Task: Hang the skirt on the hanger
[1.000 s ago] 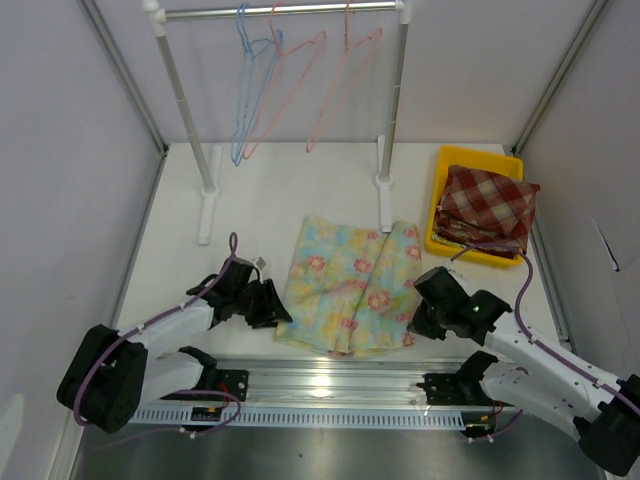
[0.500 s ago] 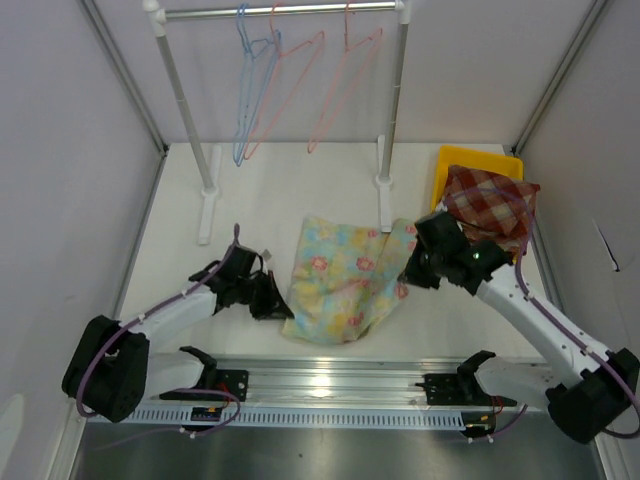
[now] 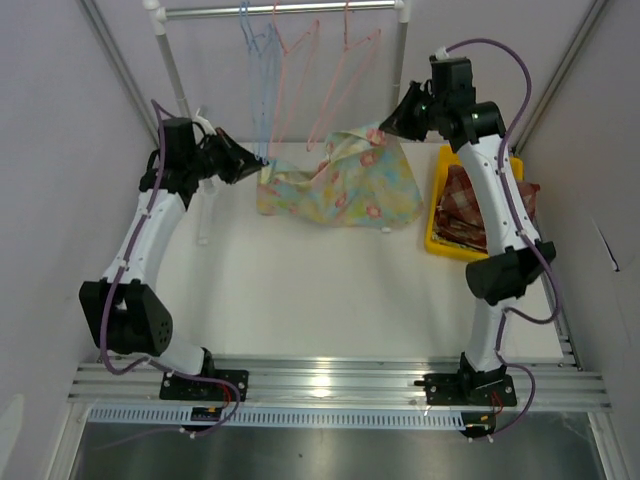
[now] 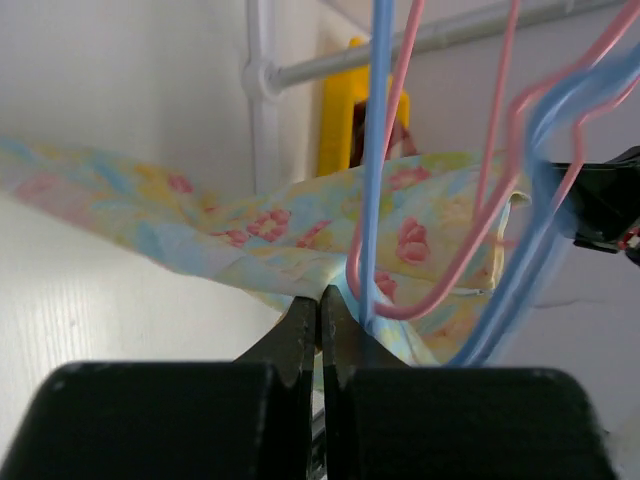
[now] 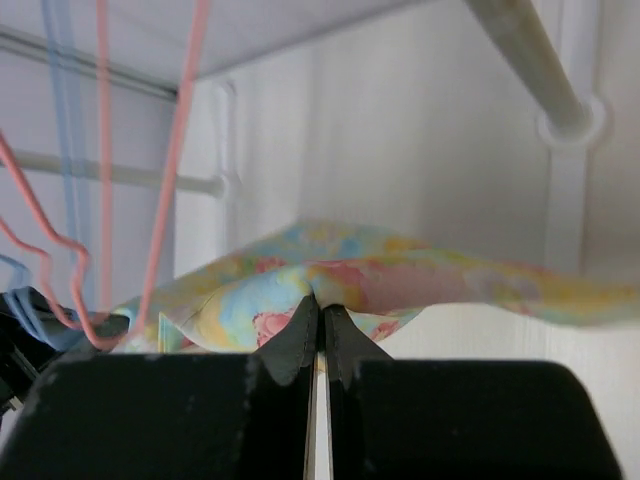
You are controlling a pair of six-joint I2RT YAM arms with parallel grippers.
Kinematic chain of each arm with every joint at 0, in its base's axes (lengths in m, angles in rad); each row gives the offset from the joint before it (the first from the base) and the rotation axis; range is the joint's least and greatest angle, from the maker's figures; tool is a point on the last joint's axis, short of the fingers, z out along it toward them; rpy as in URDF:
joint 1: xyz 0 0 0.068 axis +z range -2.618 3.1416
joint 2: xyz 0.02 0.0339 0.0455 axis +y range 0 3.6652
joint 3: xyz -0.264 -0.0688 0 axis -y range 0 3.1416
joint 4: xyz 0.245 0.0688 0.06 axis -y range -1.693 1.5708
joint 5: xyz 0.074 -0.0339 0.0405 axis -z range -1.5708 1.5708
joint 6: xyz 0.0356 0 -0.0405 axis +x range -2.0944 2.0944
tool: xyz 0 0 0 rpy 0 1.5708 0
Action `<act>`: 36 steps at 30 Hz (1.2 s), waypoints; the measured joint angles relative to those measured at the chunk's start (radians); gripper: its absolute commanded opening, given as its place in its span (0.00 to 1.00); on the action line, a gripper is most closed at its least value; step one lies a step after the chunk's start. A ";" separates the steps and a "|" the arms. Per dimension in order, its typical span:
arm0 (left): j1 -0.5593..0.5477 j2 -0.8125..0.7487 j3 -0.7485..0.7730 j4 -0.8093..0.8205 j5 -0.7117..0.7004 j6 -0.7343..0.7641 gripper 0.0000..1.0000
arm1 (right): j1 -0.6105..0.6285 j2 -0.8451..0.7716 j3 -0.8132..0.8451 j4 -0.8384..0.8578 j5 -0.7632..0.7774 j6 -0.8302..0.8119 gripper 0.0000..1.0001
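Note:
The floral skirt [image 3: 340,190] hangs stretched in the air between both arms, just in front of the rack. My left gripper [image 3: 258,168] is shut on the skirt's left corner [image 4: 300,285], close against a blue hanger [image 4: 378,150] and a pink hanger [image 4: 480,215]. High on the right, my right gripper [image 3: 390,125] is shut on the skirt's other corner [image 5: 330,280]. Blue and pink hangers [image 3: 300,80] dangle from the rail [image 3: 280,10] right behind the cloth. Pink hanger wire [image 5: 165,190] and blue wire [image 5: 68,140] show left in the right wrist view.
A yellow bin [image 3: 450,165] at the right holds a folded red plaid cloth [image 3: 490,205]. The white rack posts [image 3: 180,90] stand on feet [image 3: 204,215] at the back of the table. Grey walls close in on both sides.
Both arms have lifted the skirt off the table and carried it up and back to the hangers. The left gripper closed on its corner during this time.

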 measured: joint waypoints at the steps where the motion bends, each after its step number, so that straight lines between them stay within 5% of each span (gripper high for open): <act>1: 0.012 0.032 0.047 0.000 0.005 -0.007 0.00 | -0.010 0.063 0.103 -0.014 -0.019 -0.003 0.00; 4: 0.047 0.115 0.186 -0.024 0.019 -0.022 0.00 | -0.036 0.206 0.345 -0.036 -0.078 -0.005 0.00; 6: 0.074 0.159 0.278 -0.041 0.032 -0.022 0.00 | -0.051 0.217 0.347 -0.034 -0.114 -0.002 0.00; 12: 0.105 0.153 0.309 -0.074 0.033 0.015 0.00 | -0.051 0.042 -0.112 0.107 -0.146 -0.006 0.00; 15: 0.102 0.072 0.128 -0.058 0.028 0.038 0.00 | -0.015 -0.068 -0.402 0.172 -0.142 -0.010 0.00; 22: 0.089 -0.166 -0.554 -0.018 -0.061 0.048 0.00 | 0.114 -0.325 -1.115 0.383 -0.110 0.024 0.00; 26: 0.084 -0.227 -0.781 -0.037 -0.129 0.048 0.04 | 0.157 -0.369 -1.386 0.448 -0.087 0.066 0.02; 28: 0.082 -0.253 -0.820 -0.058 -0.159 0.055 0.18 | 0.164 -0.373 -1.465 0.473 -0.075 0.083 0.08; 33: 0.082 -0.285 -0.818 -0.054 -0.211 0.093 0.62 | 0.175 -0.397 -1.522 0.499 -0.029 0.108 0.42; 36: 0.082 -0.288 -0.792 -0.082 -0.247 0.132 0.72 | 0.184 -0.421 -1.515 0.501 0.011 0.105 0.60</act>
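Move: My left hand holds one side of the skirt's near edge in the air; bare table waits about 16 cm back, 5 cm left and 28 cm below, and the blue hangers dangle some 10 cm ahead, slightly higher. My right hand holds the other side; its spot is about 24 cm back, 2 cm right and 34 cm down. The right rack foot is 5 cm back, 2 cm left and 34 cm down; the yellow bin is 7 cm back, 21 cm right and 31 cm down. I finish flicking the skirt out with both hands, about 5 cm farther forward and a little up, then sweep both hands quickly down and back, away from the hangers, roughly 30 cm down with my left and more with my right. My fingers tip some 30 degrees further downward as I lay the near edge down, then both grippers open and let it go. ##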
